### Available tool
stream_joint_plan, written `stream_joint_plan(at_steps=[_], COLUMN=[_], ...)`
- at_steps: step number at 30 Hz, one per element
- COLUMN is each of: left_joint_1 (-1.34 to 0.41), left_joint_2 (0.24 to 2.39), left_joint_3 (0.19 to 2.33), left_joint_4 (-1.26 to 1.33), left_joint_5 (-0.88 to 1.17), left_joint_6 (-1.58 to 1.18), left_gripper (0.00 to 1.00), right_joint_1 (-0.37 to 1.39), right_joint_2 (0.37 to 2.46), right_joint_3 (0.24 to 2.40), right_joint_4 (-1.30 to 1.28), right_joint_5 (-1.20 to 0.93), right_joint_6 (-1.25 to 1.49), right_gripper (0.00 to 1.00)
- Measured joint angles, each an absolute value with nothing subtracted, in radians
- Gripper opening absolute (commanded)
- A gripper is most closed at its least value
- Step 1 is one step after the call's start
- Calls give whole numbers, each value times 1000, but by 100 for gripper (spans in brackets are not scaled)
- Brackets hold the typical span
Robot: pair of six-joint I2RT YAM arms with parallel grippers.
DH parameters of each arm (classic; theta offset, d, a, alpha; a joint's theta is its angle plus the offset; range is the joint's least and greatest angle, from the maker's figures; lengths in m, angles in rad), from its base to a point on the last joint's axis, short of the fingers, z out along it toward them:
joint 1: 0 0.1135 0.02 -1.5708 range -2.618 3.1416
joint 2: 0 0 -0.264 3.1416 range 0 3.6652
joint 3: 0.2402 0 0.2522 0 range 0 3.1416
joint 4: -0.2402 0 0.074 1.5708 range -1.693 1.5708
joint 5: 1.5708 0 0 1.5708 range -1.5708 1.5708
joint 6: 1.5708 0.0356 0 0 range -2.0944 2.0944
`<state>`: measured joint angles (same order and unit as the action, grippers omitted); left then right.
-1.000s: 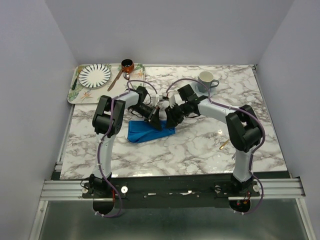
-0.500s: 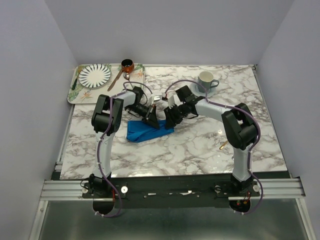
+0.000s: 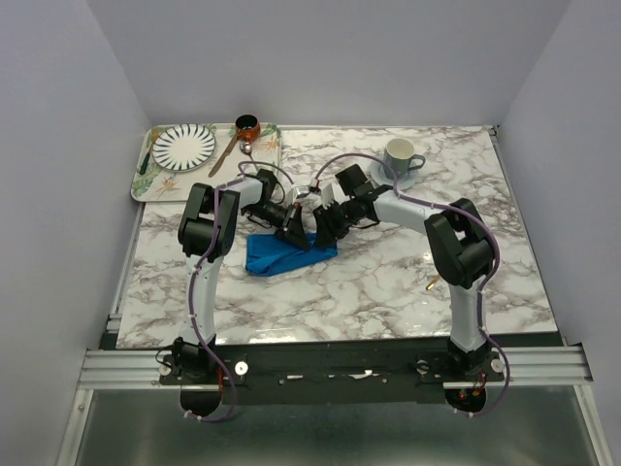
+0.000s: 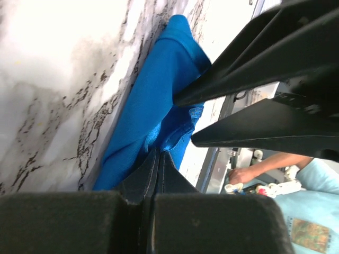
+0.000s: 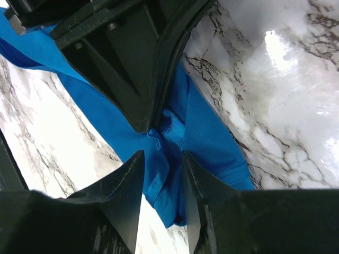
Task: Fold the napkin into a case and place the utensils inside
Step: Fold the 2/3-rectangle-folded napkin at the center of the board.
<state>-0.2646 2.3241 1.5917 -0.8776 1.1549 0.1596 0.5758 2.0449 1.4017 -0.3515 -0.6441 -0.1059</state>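
Note:
The blue napkin lies bunched and partly folded on the marble table, left of centre. My left gripper is shut on a lifted fold of it, and the cloth is pinched at the fingertips. My right gripper faces it from the right. Its jaws stand apart astride another fold of the napkin, just below the left gripper's dark fingers. One gold utensil lies on the table far to the right.
A tray at the back left holds a striped plate, a brown-handled spoon and a small brown pot. A cup on a saucer stands behind the right arm. Both forearms crowd over the napkin.
My right gripper has moved a little to the left, closer to the left gripper. The napkin's right end has drawn slightly left with them. The left gripper stays shut.

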Motion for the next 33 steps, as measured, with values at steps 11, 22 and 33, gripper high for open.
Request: stream_joint_plan(at_steps=[11, 22, 33], left_joint_1=[-249, -54, -72], left_joint_2=[2325, 1784, 1655], left_joint_3=[1584, 1308, 1159], left_joint_4=[-867, -788, -858], left_joint_5=[1176, 1028, 833], left_joint_6=[154, 417, 796], left_gripper=[43, 73, 83], right_joint_1=[596, 576, 522], right_joint_2=[2078, 2085, 2087], right_joint_3=[1402, 1402, 1420], right_joint_4=[-355, -361, -360], right_joint_5=[-620, -638, -739], right_joint_6=[-103, -28, 84], right_gripper=[1, 1, 1])
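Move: The napkin's raised flap edge, which the left fingers still pinch, is between and just under the open right fingers, about 1 cm back and 2 cm below them. From the left hand, the flap's loose left end lies about 13 cm to the left, 4 cm back and 1 cm lower; the tray is roughly 23 cm left and 21 cm ahead. The cup on its saucer is some 17 cm right of the right hand and 20 cm ahead. The napkin's flap edge changes hands: the right gripper sinks about 2 cm and shuts on it beside the left fingers, then keeps its pinch, tilting a little and rising back up. The left fingers open and let go, and that hand swings left about 12 cm, up some 10 cm and partly down again, drawing slightly back and rolling about 50 degrees, to stop open above the flap's loose left end. ##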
